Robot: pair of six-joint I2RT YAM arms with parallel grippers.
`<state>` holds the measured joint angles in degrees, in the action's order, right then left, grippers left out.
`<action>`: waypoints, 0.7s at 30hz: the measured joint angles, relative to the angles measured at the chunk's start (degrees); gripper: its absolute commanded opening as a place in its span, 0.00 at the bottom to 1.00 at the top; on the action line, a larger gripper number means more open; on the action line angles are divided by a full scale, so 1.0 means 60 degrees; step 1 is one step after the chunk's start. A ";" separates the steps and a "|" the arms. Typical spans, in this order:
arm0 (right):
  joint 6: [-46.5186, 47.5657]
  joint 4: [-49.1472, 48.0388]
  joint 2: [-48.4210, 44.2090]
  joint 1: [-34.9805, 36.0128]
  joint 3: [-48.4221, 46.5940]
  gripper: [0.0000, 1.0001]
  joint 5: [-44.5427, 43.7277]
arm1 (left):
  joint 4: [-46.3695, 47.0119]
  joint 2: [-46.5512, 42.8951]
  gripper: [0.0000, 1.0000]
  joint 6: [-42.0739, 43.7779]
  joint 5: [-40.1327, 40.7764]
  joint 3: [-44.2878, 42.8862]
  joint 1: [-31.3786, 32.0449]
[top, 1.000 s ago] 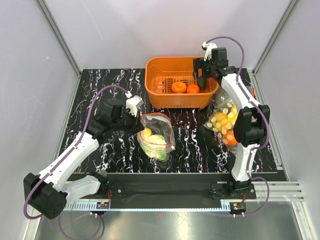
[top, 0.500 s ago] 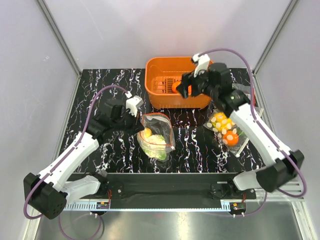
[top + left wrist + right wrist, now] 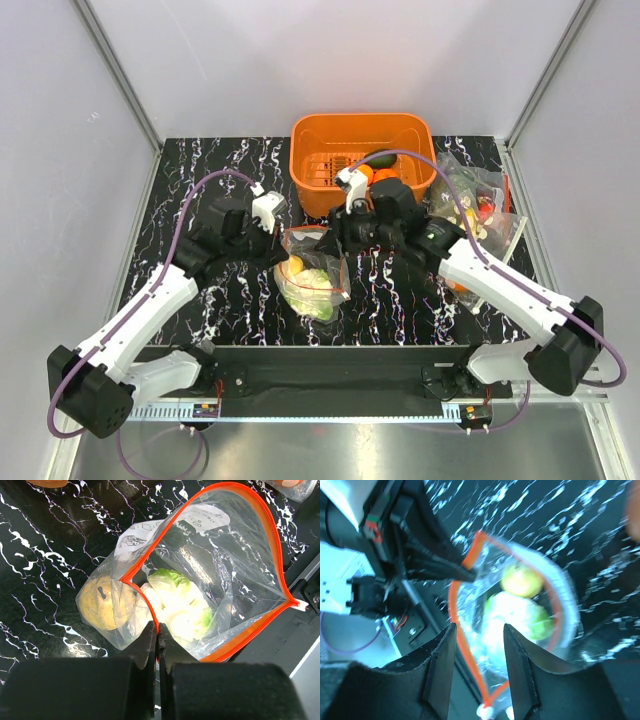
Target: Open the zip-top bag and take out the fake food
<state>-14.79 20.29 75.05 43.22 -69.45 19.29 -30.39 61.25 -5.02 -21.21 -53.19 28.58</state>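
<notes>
The zip-top bag [image 3: 235, 575] lies on the black marbled table with its red-orange mouth spread wide. My left gripper [image 3: 158, 630] is shut on the near rim of that mouth. Inside the bag are a white cauliflower [image 3: 180, 605] with green leaves and a yellowish round fruit [image 3: 100, 602]. My right gripper [image 3: 479, 630] hovers over the bag's mouth [image 3: 462, 615], jaws apart, nothing between them. From above, the right gripper [image 3: 340, 235] sits at the bag's [image 3: 325, 262] far edge. Orange fruits [image 3: 388, 177] and a dark avocado [image 3: 382, 158] lie in the basket.
The orange basket [image 3: 310, 185] stands at the back centre, just behind the right gripper. A clear crinkly bag of other pieces [image 3: 475, 195] lies at the back right, partly under the right arm [image 3: 490, 280]. Grey walls close in the table on three sides.
The right arm swung from the basket forward and left to above the bag's mouth, and its jaws narrowed. The avocado now lies in the basket. The left arm held still.
</notes>
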 measured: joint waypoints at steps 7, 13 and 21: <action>-0.0291 -0.0047 0.1071 0.0361 -0.0222 0.48 -0.0302 | 0.0000 0.0000 0.00 0.0000 0.0000 0.0000 0.0000; -0.0299 0.0495 0.2346 0.0608 -0.0987 0.50 -0.1086 | 0.0000 0.0000 0.00 0.0000 -0.0007 0.0000 0.0000; -0.0372 0.1359 0.3468 0.1060 -0.1676 0.54 -0.2208 | 0.0000 0.0000 0.00 0.0000 -0.0007 0.0000 0.0000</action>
<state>-17.02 28.45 95.85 49.58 -79.50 6.04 -30.39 61.25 -5.02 -21.26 -53.19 28.58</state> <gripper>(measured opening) 0.519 0.012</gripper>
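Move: The cabbage in the open zip-top bag lies about 5 cm to the right hand's left, practically level with it fore and aft and some 17 cm below. The yellow potato sits about 6 cm farther out than the cabbage and 6 cm to the left of it. The bag rim pinched by the left gripper is roughly 14 cm left of the right hand, level fore and aft, 7 cm lower. From the left hand, the cabbage is about 9 cm right, 2 cm back and 9 cm below. The cabbage is what the empty right hand comes down towards: it sinks about 10 cm into the bag's mouth, easing some 4 cm left and a little forward, while its fingers tip some 20 degrees more steeply downward and stay half open. The left hand stays put and keeps its pinch on the rim, holding the bag open. ##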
